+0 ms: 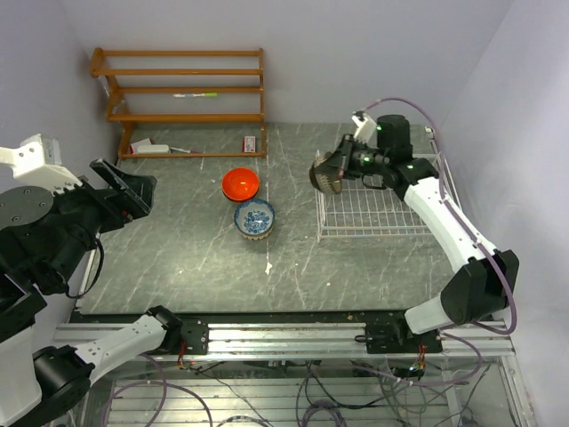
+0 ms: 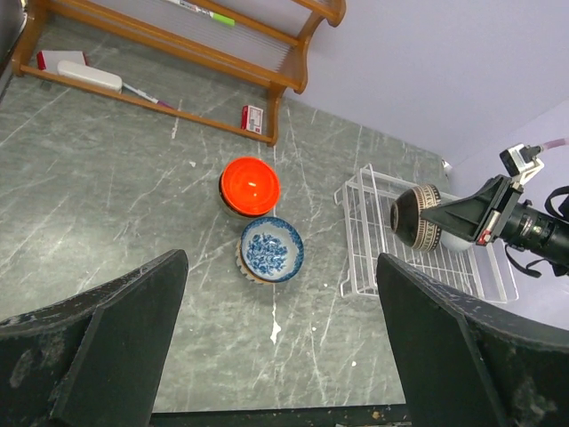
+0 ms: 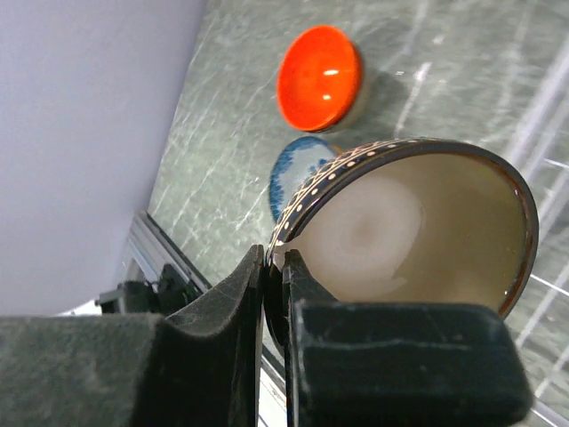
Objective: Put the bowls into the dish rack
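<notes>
My right gripper is shut on the rim of a dark brown-black bowl with a tan inside. It holds the bowl tipped on its side, above the left end of the white wire dish rack. One finger is outside the rim and one inside. A pale rounded shape shows in the rack behind the bowl. An orange-red bowl and a blue-and-white patterned bowl sit close together on the table left of the rack. My left gripper hangs open high over the table's left side, holding nothing.
A brown wooden shelf unit stands against the back wall at the left, with a white item and a small red box at its foot. Walls close in on the left and right. A metal rail runs along the near edge.
</notes>
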Robot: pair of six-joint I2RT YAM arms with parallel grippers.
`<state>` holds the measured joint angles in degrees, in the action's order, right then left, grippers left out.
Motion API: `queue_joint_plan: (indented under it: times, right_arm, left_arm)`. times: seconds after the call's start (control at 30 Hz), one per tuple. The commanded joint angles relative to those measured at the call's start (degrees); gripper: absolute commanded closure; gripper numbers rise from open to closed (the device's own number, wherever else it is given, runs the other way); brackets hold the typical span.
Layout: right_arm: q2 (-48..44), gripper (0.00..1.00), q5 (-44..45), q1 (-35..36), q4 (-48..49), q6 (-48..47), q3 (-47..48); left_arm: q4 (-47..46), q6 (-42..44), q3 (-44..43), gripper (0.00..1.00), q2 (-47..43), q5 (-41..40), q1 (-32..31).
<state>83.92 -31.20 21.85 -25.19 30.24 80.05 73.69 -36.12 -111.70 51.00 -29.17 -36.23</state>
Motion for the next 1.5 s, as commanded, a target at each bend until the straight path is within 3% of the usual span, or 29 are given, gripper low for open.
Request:
queue_joint_plan:
  times: [0.0,0.23,0.93,1.47]
  right_arm:
    - [-2.27,0.99,-12.32,-9.16,11.07,6.44,-5.36]
    - [-2.51,0.99,-20.59,-18.83,30.02,18.54,-18.53]
    - [12.43,0.97,-30.86,-23.47,52.50,30.28,-29.48]
    - [24.16,0.95,-33.27,-26.85,60.54,34.19,-30.51]
  left_arm:
    - [-2.49,1.69,-1.30,0.01,1.72,1.91,-0.25]
    - [-2.08,2.45,-2.83,0.01,3.15,2.84,-0.25]
    - [-1.49,2.59,-4.31,0.01,4.25,2.28,-0.25]
    - [-1.62,2.98,-4.23,0.01,5.03,1.84,-0.24]
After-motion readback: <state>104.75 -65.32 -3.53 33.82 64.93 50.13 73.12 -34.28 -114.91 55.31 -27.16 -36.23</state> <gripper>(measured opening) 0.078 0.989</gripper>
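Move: The right hand already holds the brown bowl; its goal, the left part of the dish rack, lies about 3 cm ahead, 8 cm right and 24 cm below. In the rack the white bowl sits some 6 cm ahead and 29 cm right; the blue bowl is 5 cm back and 17 cm left, both about as low. For the left hand, the rack's left part is roughly 20 cm ahead, 42 cm right, 44 cm down. The right hand swings the pinched brown bowl 10 cm right, sinking some 14 into the rack, wrist rolling. ##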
